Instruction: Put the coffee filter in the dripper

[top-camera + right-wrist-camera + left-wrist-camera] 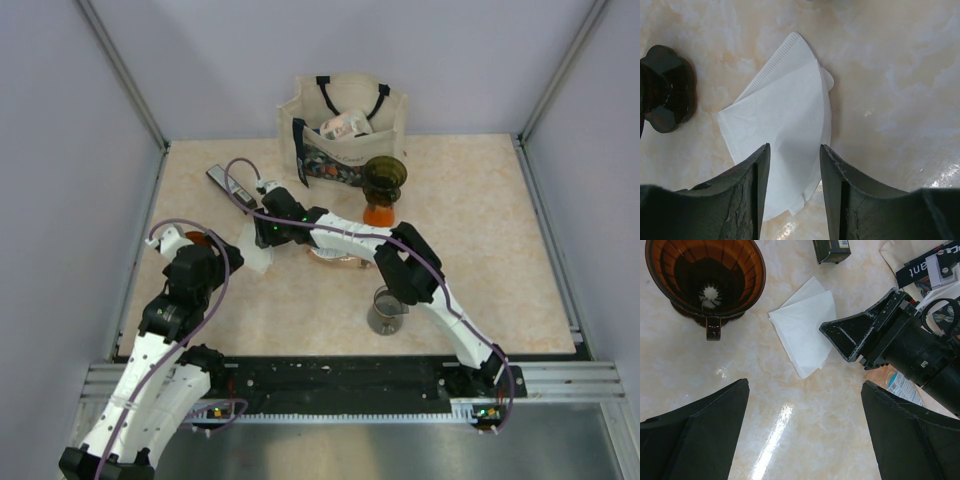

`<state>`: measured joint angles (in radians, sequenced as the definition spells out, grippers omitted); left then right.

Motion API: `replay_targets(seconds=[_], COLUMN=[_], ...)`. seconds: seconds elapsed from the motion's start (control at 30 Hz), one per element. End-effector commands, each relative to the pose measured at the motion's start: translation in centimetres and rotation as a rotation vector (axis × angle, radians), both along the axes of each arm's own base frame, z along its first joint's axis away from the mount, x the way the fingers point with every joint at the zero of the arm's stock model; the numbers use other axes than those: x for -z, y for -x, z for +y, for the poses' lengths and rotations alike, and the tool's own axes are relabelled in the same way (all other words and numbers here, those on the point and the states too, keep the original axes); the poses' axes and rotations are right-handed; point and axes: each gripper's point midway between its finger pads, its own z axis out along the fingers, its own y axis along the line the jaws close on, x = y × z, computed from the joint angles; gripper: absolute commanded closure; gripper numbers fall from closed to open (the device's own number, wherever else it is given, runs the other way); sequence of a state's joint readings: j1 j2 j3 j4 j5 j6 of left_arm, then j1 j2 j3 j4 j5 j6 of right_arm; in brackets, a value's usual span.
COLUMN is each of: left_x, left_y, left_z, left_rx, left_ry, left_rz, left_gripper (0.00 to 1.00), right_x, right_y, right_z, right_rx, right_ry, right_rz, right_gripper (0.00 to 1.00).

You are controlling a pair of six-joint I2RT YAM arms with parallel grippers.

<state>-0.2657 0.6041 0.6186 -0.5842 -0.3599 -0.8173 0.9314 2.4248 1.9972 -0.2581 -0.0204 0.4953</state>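
A white folded paper coffee filter [785, 110] lies flat on the marble table, also visible in the left wrist view as the filter [802, 332]. My right gripper [792, 170] is down over it, jaws partly apart, one finger on each side of the filter's near part. The amber glass dripper [705, 277] stands upright to the filter's left, and the right wrist view catches only the edge of that dripper [665, 90]. From above, the dripper [197, 238] is mostly hidden by my left gripper [805, 430], which hovers wide open and holds nothing.
A canvas tote bag [345, 130] with packets stands at the back. A second amber dripper on an orange base [384, 180] is in front of it. A glass cup [387, 308] stands near the front. A dark flat box [225, 183] lies behind the filter.
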Motion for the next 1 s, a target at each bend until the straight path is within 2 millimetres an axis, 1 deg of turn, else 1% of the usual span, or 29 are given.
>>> replay_targets(seconds=[0.0,0.17,0.2,0.27,0.33,0.53,0.57,0.67,0.7,0.73,0.8,0.87,0.97], left_x=[-0.4,-0.2,-0.2,-0.1,-0.3,-0.3,-0.3,-0.3,-0.2,-0.2,-0.3,-0.4,-0.8], left_y=[-0.3,-0.3,-0.3,-0.3,-0.3,-0.3,-0.3,-0.3,-0.3,-0.2,-0.2,-0.2,-0.1], left_z=[0.1,0.2,0.2,0.2,0.1,0.2,0.2,0.2,0.2,0.2,0.2,0.2,0.1], left_rx=[-0.014,-0.013,-0.015,-0.014,-0.015,-0.016,-0.016,-0.017,-0.016,-0.016,-0.017,-0.015,-0.011], left_ry=[0.009,0.007,0.007,0.007,0.009,0.008,0.006,0.007,0.005,0.008,0.007,0.009,0.012], left_rz=[-0.029,-0.023,-0.022,-0.019,-0.023,-0.024,-0.024,-0.022,-0.021,-0.021,-0.022,-0.023,-0.033], left_gripper=[0.01,0.01,0.01,0.01,0.01,0.01,0.01,0.01,0.01,0.01,0.01,0.01,0.01], right_x=[-0.6,-0.4,-0.3,-0.6,-0.7,-0.8,-0.5,-0.3,-0.4,-0.6,-1.1,-2.1,-4.7], right_y=[-0.9,-0.7,-0.7,-0.7,-0.7,-0.5,-0.5,-0.5,-0.5,-0.6,-0.6,-0.7,-0.3], right_z=[0.7,1.0,1.0,1.2,1.3,1.5,1.5,1.6,1.6,1.6,1.7,1.8,1.5], right_rx=[0.036,0.037,0.035,0.029,0.027,0.035,0.039,0.052,0.055,0.059,0.058,0.035,-0.050], right_ry=[-0.044,-0.055,-0.057,-0.069,-0.075,-0.090,-0.090,-0.099,-0.103,-0.109,-0.124,-0.143,-0.160], right_rz=[0.000,0.014,0.016,0.018,0.019,0.033,0.039,0.051,0.052,0.050,0.036,0.002,-0.097], right_gripper=[0.56,0.56,0.57,0.58,0.64,0.74,0.76,0.89,0.97,1.00,1.00,1.00,1.00])
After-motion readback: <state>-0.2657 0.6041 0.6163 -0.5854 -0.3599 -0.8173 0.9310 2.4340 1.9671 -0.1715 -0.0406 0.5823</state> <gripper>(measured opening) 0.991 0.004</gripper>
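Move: The coffee filter lies flat right by the right fingertips, its middle about 4 cm to the left and 1 cm below, with its right edge between the open fingers. The brown dripper stands some 16 cm to this hand's left, level with it; the black box lies about 12 cm ahead and 8 cm left, the bottle 19 cm right and 2 cm back. From the left hand, the filter is roughly 11 cm ahead, 9 cm right and 13 cm below. Close the right gripper from about half open to fully shut over the filter's right edge, pinching the raised fold at the fingertips. Let the hand settle some half a centimetre at the start, then ease about 1 cm left as the fingers shut, the wrist tilting about 5 degrees. ##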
